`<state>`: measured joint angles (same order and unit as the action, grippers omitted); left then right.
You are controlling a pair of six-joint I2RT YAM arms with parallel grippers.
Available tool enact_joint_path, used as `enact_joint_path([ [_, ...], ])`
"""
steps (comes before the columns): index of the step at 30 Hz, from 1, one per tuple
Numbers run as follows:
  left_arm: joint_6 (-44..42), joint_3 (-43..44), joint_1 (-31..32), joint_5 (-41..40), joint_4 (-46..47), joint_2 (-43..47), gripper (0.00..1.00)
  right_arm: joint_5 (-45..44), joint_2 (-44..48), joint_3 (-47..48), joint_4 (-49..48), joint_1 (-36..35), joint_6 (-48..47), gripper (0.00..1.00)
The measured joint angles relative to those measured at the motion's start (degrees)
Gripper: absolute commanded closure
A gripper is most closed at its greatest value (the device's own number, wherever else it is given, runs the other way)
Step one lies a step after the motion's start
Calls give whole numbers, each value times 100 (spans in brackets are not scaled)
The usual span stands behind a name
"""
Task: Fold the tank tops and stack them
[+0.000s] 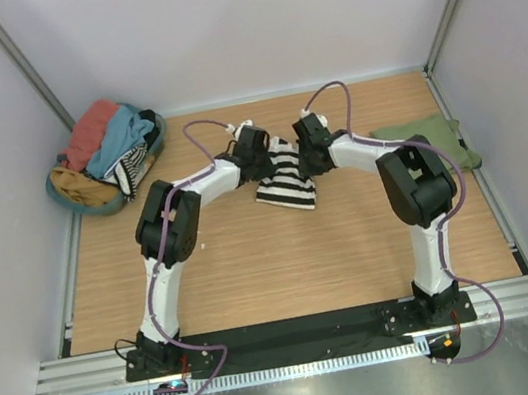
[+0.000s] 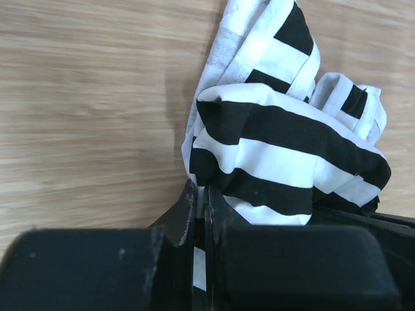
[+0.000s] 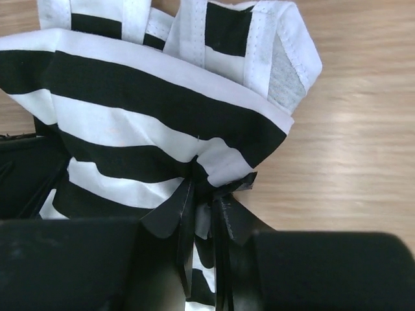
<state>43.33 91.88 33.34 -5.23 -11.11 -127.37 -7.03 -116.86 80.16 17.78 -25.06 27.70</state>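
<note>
The black-and-white striped tank top [image 1: 285, 180] lies bunched between the two arms on the middle of the wooden table. My left gripper [image 1: 259, 157] is shut on its left edge; in the left wrist view the striped tank top [image 2: 279, 149] is pinched between the closed fingers of my left gripper [image 2: 202, 194]. My right gripper [image 1: 309, 152] is shut on the right edge; in the right wrist view the striped tank top [image 3: 149, 110] is gathered into the jaws of my right gripper [image 3: 204, 194]. The olive green tank top [image 1: 426, 138] lies folded at the table's right edge.
A teal basket [image 1: 76, 193] at the back left holds a salmon-red garment [image 1: 91, 130], a light blue garment [image 1: 122, 135] and other clothes. Grey walls and metal posts stand around the wooden table [image 1: 256, 270]. A black base rail [image 1: 297, 332] runs along the near edge.
</note>
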Motion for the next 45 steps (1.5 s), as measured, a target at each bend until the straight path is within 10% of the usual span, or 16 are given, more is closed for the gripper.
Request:
enact_joint_path([
  [7,4,-68,380,98,321,-20,100,-234,643,-704,192,317,4,95],
  [11,66,-103,557,50,378,-17,100,-229,758,-872,280,470,-11,43],
  [23,275,-774,487,-4,796,315,100,-374,1250,-1259,315,1235,-125,32],
  [45,267,-1445,17,177,640,852,100,-3023,-520,1333,1504,1314,-1692,32],
])
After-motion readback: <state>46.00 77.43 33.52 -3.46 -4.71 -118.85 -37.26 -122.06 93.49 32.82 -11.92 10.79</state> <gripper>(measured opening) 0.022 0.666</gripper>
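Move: Both hands hold the side edges of the folded striped tank top, whose middle lies about 4 cm right of the left hand, 2 cm back and 1 cm below. From the right hand that middle is level, some 6 cm left and 1 cm below; the folded green tank top lies level with it, roughly 31 cm to its right. Both pull the striped top 5 cm right; right opens, leaving for the green top, left returns still pinching. ##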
